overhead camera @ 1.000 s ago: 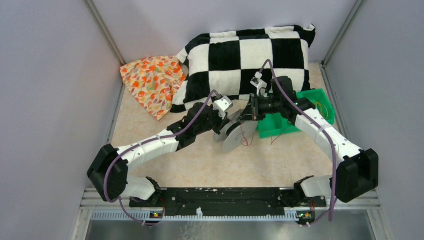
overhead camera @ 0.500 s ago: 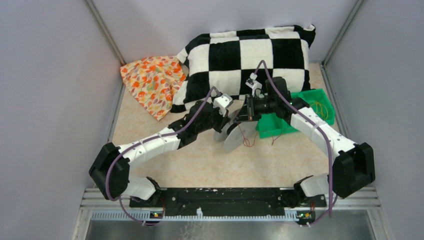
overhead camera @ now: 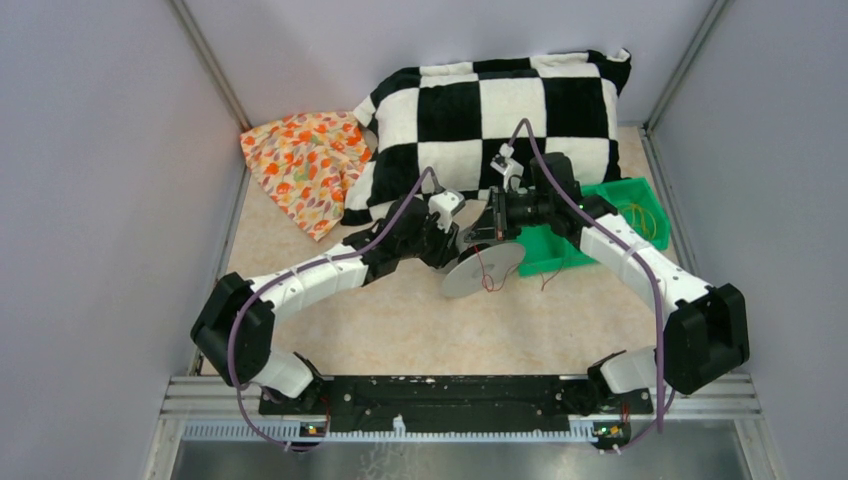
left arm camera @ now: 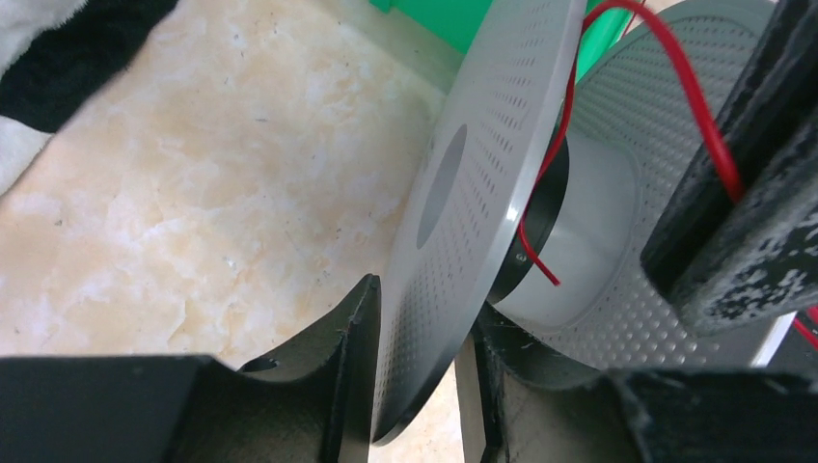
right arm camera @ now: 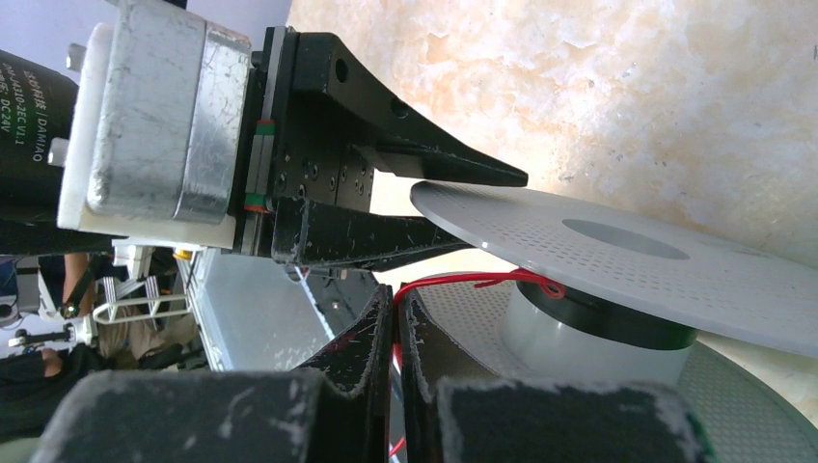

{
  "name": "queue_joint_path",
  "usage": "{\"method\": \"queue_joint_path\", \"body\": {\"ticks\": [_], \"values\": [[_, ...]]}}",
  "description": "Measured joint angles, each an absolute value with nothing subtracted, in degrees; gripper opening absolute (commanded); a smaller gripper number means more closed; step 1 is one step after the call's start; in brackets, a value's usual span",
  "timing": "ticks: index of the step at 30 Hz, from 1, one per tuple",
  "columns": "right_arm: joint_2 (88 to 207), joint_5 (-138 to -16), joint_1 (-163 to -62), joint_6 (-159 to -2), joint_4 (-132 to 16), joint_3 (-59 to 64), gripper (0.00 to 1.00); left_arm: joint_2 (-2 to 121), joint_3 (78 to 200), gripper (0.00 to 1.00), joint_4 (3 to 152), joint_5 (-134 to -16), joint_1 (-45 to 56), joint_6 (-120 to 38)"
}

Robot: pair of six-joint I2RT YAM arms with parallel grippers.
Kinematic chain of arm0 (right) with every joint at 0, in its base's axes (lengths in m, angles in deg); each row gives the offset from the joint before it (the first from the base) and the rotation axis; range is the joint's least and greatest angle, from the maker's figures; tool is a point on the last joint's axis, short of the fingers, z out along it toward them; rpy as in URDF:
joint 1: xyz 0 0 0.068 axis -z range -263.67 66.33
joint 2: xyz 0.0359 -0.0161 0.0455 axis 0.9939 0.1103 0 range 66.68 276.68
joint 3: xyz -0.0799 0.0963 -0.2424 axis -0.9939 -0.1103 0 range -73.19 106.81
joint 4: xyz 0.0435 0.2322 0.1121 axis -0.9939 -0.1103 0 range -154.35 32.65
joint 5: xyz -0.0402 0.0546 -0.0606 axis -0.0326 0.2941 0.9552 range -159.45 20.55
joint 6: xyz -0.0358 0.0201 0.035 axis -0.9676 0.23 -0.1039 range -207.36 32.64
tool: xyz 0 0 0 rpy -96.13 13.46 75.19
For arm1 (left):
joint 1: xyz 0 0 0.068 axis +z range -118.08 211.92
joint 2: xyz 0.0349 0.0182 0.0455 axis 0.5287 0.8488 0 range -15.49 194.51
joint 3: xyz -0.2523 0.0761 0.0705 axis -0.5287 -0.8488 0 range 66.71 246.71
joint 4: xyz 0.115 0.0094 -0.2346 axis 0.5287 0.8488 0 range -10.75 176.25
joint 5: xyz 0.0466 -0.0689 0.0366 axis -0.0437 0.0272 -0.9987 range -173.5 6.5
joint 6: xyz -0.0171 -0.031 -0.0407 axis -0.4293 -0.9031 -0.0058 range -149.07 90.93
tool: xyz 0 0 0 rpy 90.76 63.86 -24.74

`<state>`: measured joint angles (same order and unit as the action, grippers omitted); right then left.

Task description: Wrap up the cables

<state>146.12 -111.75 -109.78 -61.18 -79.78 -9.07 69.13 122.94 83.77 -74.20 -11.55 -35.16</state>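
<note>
The grey spool [overhead camera: 483, 268] rests on the table between both grippers. My left gripper [overhead camera: 455, 245] is open and straddles the spool's near flange [left arm camera: 482, 174]. The flange lies against one finger [left arm camera: 357, 367], with a gap to the other. My right gripper [right arm camera: 395, 304] is shut on a thin red cable [right arm camera: 463, 282]. That cable runs to the spool's hub [left arm camera: 588, 231], where a loop sits under the upper flange. In the top view, a loose length of the red cable [overhead camera: 487, 275] hangs across the spool. More cables, yellow ones [overhead camera: 645, 215], lie in the green bin.
The green bin [overhead camera: 628, 190] sits just right of the spool, under the right arm. A black-and-white checkered pillow [overhead camera: 500, 110] lies along the back, with an orange patterned cloth [overhead camera: 300, 165] to its left. Grey walls enclose both sides.
My left gripper has opened off the spool's flange. The spool has dropped from a tilt to lie flatter. The right gripper keeps its hold on the red cable.
</note>
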Motion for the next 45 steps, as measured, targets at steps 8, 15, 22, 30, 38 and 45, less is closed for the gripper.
{"method": "queue_joint_path", "body": {"ticks": [8, 15, 22, 30, 38, 45], "values": [[146.12, -112.58, -109.80, -61.12, -79.26, -10.73, 0.00, 66.83, 120.88, 0.41, 83.70, -73.96, -10.67, -36.58], [145.92, -115.23, -109.80, -60.38, -78.63, -11.80, 0.00, 65.61, 120.80, 0.50, 83.05, -72.14, -10.30, -36.75], [145.59, -115.79, -109.80, -60.79, -78.78, -12.02, 0.00, 65.61, 120.56, 0.68, 82.72, -69.32, -10.21, -36.84], [145.59, -117.94, -109.80, -60.73, -78.74, -12.08, 0.00, 65.52, 120.34, 0.75, 82.70, -66.75, -10.15, -36.82], [145.55, -121.30, -109.80, -58.87, -73.80, -14.34, 0.00, 62.68, 118.79, 0.75, 82.00, -64.14, -9.34, -36.71], [145.50, -122.20, -109.80, -57.45, -71.78, -15.45, 0.00, 62.00, 117.69, 0.72, 79.68, -63.10, -8.46, -37.21]]}}
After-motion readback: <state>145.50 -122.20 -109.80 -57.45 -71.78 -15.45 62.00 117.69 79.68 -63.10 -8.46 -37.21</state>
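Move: The left hand's part-open fingers straddle the rim of the spool's left flange. The red cable's loose end hangs some 4 cm to the right and about 2 cm lower; the spool's middle is about 6 cm right, 1 cm ahead and 5 cm down. The right hand holds the red cable above the spool, whose middle is some 5 cm ahead and 11 cm below, with the green tray roughly 12 cm ahead, 25 cm right and 19 cm down. Still pinching the red cable, the right fingers draw it back about 3 cm above the spool, with a slight drift left and a small counter-clockwise turn. Meanwhile the left fingers spread from part-open to nearly three-quarters around the flange rim, and that hand eases back and up, about 3 cm higher, tilting a little; any touch on the rim can't be made out. ##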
